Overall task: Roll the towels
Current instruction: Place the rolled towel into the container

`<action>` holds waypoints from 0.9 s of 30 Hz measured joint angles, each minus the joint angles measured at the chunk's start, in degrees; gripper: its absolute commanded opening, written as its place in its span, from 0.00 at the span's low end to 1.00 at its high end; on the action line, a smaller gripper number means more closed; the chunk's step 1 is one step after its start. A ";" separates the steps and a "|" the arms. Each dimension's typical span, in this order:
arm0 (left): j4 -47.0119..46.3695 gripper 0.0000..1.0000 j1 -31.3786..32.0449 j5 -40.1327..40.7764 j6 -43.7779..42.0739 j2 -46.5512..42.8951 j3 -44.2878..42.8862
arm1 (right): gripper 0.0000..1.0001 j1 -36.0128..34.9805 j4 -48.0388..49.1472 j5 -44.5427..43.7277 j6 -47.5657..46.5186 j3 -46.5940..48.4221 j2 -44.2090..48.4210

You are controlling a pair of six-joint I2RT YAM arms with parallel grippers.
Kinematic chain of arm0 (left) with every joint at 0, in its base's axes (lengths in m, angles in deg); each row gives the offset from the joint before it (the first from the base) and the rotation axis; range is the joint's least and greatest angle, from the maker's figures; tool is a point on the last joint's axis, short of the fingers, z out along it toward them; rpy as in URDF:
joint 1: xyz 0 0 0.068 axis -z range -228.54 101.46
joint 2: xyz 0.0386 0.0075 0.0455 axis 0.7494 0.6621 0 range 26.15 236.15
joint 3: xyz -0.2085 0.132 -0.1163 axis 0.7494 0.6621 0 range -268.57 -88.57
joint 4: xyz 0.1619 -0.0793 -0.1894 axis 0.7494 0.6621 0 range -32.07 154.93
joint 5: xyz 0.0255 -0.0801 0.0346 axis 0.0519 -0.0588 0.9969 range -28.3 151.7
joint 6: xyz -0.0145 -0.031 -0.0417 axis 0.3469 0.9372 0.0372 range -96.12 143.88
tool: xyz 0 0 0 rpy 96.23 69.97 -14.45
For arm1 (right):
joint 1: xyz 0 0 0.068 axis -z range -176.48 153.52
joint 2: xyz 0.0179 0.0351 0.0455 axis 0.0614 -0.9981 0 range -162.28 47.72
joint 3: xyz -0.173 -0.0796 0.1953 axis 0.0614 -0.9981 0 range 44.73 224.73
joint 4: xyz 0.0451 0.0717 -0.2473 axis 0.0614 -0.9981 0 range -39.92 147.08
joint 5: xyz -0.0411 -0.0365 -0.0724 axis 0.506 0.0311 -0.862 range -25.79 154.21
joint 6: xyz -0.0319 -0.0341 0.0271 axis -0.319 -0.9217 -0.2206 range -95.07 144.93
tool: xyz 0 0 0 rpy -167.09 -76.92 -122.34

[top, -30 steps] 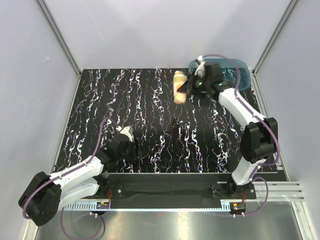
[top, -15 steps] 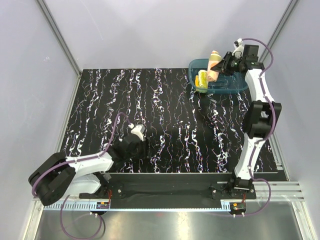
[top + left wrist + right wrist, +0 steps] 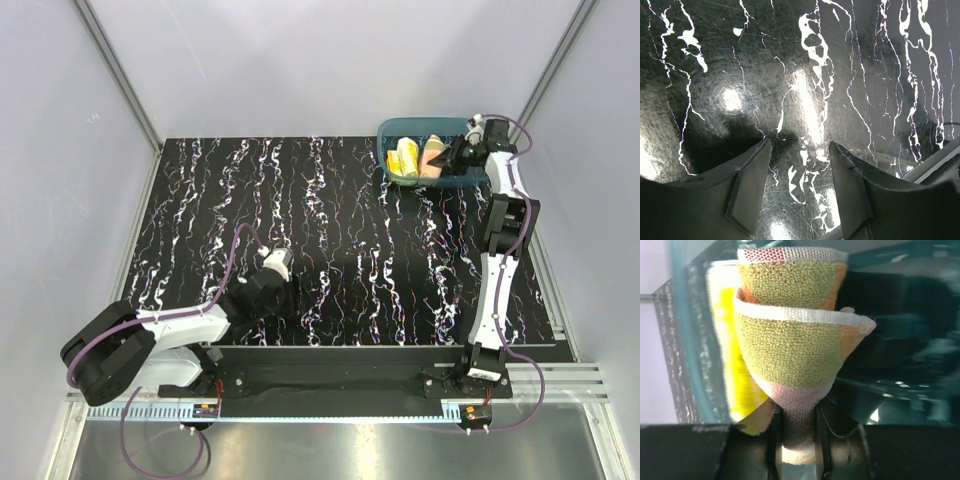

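Note:
Three towels are rolled and sit inside the teal tub (image 3: 480,127) at the far right corner. Two yellow towels lie to the left; the orange dotted towel (image 3: 433,156) is beside them on the right. My right gripper (image 3: 452,157) reaches down into the tub and is shut on the orange dotted towel (image 3: 790,350), whose rolled end is pinched between the fingers (image 3: 774,440); a yellow towel (image 3: 732,355) shows just behind it. My left gripper (image 3: 270,268) hovers low over the bare table near the front left, open, with nothing between its fingers (image 3: 752,185).
The black marbled table (image 3: 330,230) is walled by grey panels. The tub's teal wall (image 3: 685,330) stands close on the left of the held roll. A metal rail (image 3: 935,160) at the table's front edge lies near the left gripper.
The right arm carried the orange dotted roll from mid-table over the tub and lowered it in beside the yellow rolls. The left arm shifted slightly toward the middle of the table and its jaws narrowed a little.

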 measured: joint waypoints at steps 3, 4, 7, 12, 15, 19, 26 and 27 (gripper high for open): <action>-0.02 0.57 0.00 0.17 0.02 0.04 0.00 | 0.00 1.46 -1.88 -0.26 -0.59 3.10 -3.50; -0.11 0.57 0.00 0.31 0.00 0.13 0.00 | 0.00 1.81 -2.21 -0.26 -0.61 4.00 -4.46; -0.48 0.57 0.00 0.66 0.00 0.37 0.00 | 0.01 2.16 -4.42 0.13 -0.68 8.20 -6.80; -0.59 0.57 0.00 0.76 0.00 0.42 0.00 | 0.11 1.90 -6.10 -0.61 -1.38 10.03 -7.52; -0.74 0.56 0.00 0.83 0.00 0.55 0.00 | 0.20 1.88 -6.54 -0.63 -1.86 10.03 -7.54; -0.94 0.56 0.00 1.01 0.00 0.70 0.00 | 0.28 1.68 -7.98 -0.81 -3.50 10.40 -7.54; -1.49 0.56 0.00 1.20 -0.02 1.20 -0.11 | 0.55 -0.52 -11.21 -3.19 -8.37 11.56 -7.54; -1.64 0.56 0.00 1.20 -0.02 1.31 -0.11 | 0.65 -0.98 -11.54 -3.54 -8.90 11.56 -7.52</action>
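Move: The right hand still holds the rolled orange towel by its near half, already inside the container, whose middle lies about 3 cm ahead of the hand, 1 cm right and 3 cm below. The rolled yellow towel lies about 9 cm to the left, 1 cm ahead and 4 cm lower; the container's near wall is some 6 cm back, straight behind. From the idle left hand the container is about 44 cm ahead and 43 cm right. Still pinching the rolled orange towel, the right hand lowers it about 3 cm towards the container floor while shifting some 2.5 cm right, then holds there. Only late do the fingers open to about half, letting the gripped end spread between them, as the hand drifts roughly 2 cm back left and its left side dips slightly. ##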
